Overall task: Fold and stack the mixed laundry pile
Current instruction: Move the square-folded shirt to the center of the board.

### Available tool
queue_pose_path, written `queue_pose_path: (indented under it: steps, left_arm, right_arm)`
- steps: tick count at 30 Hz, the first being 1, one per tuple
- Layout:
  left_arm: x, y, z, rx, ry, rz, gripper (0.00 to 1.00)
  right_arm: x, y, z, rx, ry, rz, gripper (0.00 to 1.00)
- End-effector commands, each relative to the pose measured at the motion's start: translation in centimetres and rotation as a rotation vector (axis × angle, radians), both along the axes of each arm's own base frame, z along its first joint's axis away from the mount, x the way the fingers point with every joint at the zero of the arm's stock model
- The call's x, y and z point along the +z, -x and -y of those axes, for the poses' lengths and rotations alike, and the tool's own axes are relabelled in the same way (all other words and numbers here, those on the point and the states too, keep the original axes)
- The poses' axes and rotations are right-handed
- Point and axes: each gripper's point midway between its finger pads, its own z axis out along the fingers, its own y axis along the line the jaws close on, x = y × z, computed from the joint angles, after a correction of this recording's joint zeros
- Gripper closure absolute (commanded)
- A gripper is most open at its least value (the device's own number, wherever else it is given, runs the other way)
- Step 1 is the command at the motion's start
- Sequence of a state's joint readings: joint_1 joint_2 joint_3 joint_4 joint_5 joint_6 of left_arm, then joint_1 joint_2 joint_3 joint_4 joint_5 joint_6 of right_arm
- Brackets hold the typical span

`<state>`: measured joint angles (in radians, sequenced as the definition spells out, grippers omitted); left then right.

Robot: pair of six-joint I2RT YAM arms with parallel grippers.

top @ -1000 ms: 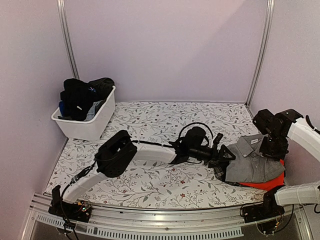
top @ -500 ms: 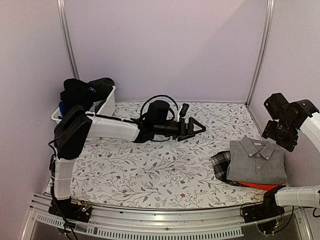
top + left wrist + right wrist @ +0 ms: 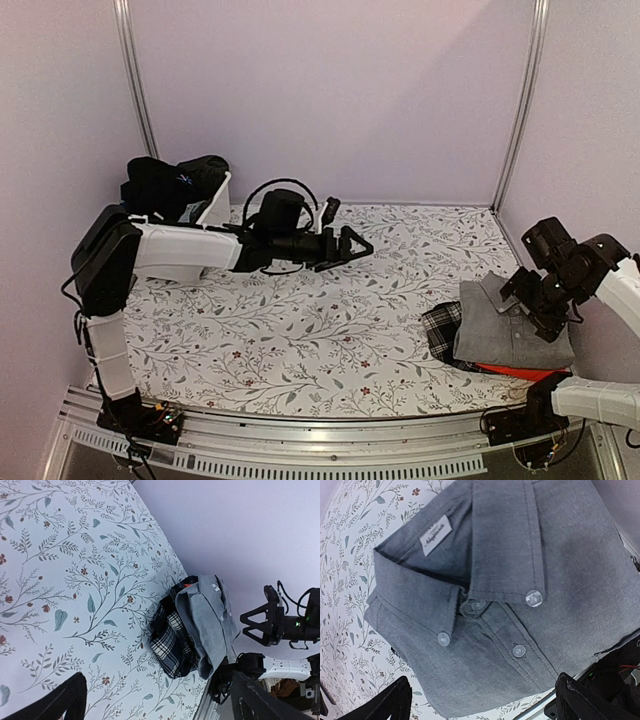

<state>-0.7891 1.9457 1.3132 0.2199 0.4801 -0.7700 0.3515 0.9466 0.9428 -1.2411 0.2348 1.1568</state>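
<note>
The grey collared shirt [image 3: 515, 335] lies folded on top of a stack at the right of the table, over black-and-white plaid cloth [image 3: 440, 335] and a red shirt [image 3: 525, 372]. My right gripper [image 3: 535, 308] hangs open just above the shirt's collar end, holding nothing. In the right wrist view the shirt [image 3: 510, 605] fills the frame between the spread fingers [image 3: 390, 705]. My left gripper [image 3: 355, 245] is open and empty over the table's middle back, far from the stack. Its camera sees the shirt [image 3: 210, 620] and the plaid cloth [image 3: 170, 647]. Dark garments [image 3: 165, 180] are heaped in a tub.
A white plastic tub [image 3: 218, 200] stands at the back left, partly hidden behind my left arm. The table carries a floral cloth [image 3: 300, 340]. Walls close the left, back and right sides. A metal rail [image 3: 300, 440] runs along the near edge.
My left arm has swung away from the stack, back and to the left toward the tub. My right gripper has opened, lifted off, and come down again over the grey shirt.
</note>
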Motion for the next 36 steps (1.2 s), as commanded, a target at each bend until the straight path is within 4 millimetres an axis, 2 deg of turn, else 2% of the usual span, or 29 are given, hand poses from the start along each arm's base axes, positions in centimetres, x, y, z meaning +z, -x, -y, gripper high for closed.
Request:
queue_pose_path:
  steps: [1, 6, 10, 16, 18, 24, 31, 34, 36]
  left_arm:
    - [1.4, -0.3, -0.8, 0.008, 0.002, 0.026, 0.00]
    - [0.7, -1.2, -1.8, 0.034, -0.010, -0.032, 0.00]
    - [1.3, -2.2, -3.7, 0.076, 0.002, -0.041, 0.00]
    - [2.3, -3.7, -6.0, 0.112, 0.021, -0.034, 0.00]
    - [2.4, -4.1, -6.5, 0.118, 0.025, -0.035, 0.00]
    - [2.9, -5.3, -8.1, 0.139, 0.030, -0.024, 0.00]
    - [3.0, -6.4, -10.0, 0.164, 0.006, -0.008, 0.00]
    - [3.2, -6.6, -10.6, 0.168, -0.018, 0.006, 0.00]
    - [3.8, -6.9, -11.1, 0.170, -0.046, 0.039, 0.00]
  right_arm:
    - [-3.0, 1.3, -0.6, -0.106, -0.060, -0.091, 0.01]
    - [-7.0, 1.0, -0.5, -0.139, -0.021, -0.218, 0.01]
    - [-10.0, 0.4, -0.7, -0.146, -0.091, -0.270, 0.01]
    - [-12.1, -1.7, 0.1, 0.023, -0.045, -0.320, 0.01]
    - [-12.7, -3.0, -0.2, 0.094, -0.040, -0.322, 0.01]
    - [-13.3, -6.0, 0.1, 0.226, 0.008, -0.335, 0.01]
    - [-13.2, -7.9, 1.3, 0.248, 0.026, -0.330, 0.01]
    - [-11.8, -9.3, 0.9, 0.259, 0.013, -0.304, 0.01]
    - [-9.1, -11.1, 0.3, 0.260, 0.005, -0.224, 0.01]
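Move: The gray square-folded shirt's middle lies about 12 cm below the open right hand, some 3 cm to its right and 1 cm farther out. The red garment under it is centered 4 cm right of this hand, 1 cm back and 14 cm down; the exposed plaid cloth shows 13 cm to the hand's left, 1 cm back, 15 cm down. From the left hand the shirt lies 37 cm right, 13 cm back and 13 cm below. With fingers wide open, the right hand drops nearly 12 cm onto the gray shirt, its fingers tipping about 25 degrees to point straight down, then stays low against the cloth and pushes forward some 6 cm, turning counter-clockwise as it goes. The left hand, open and empty, draws away from the stack, about 10 cm left and 7 cm forward over bare board. ##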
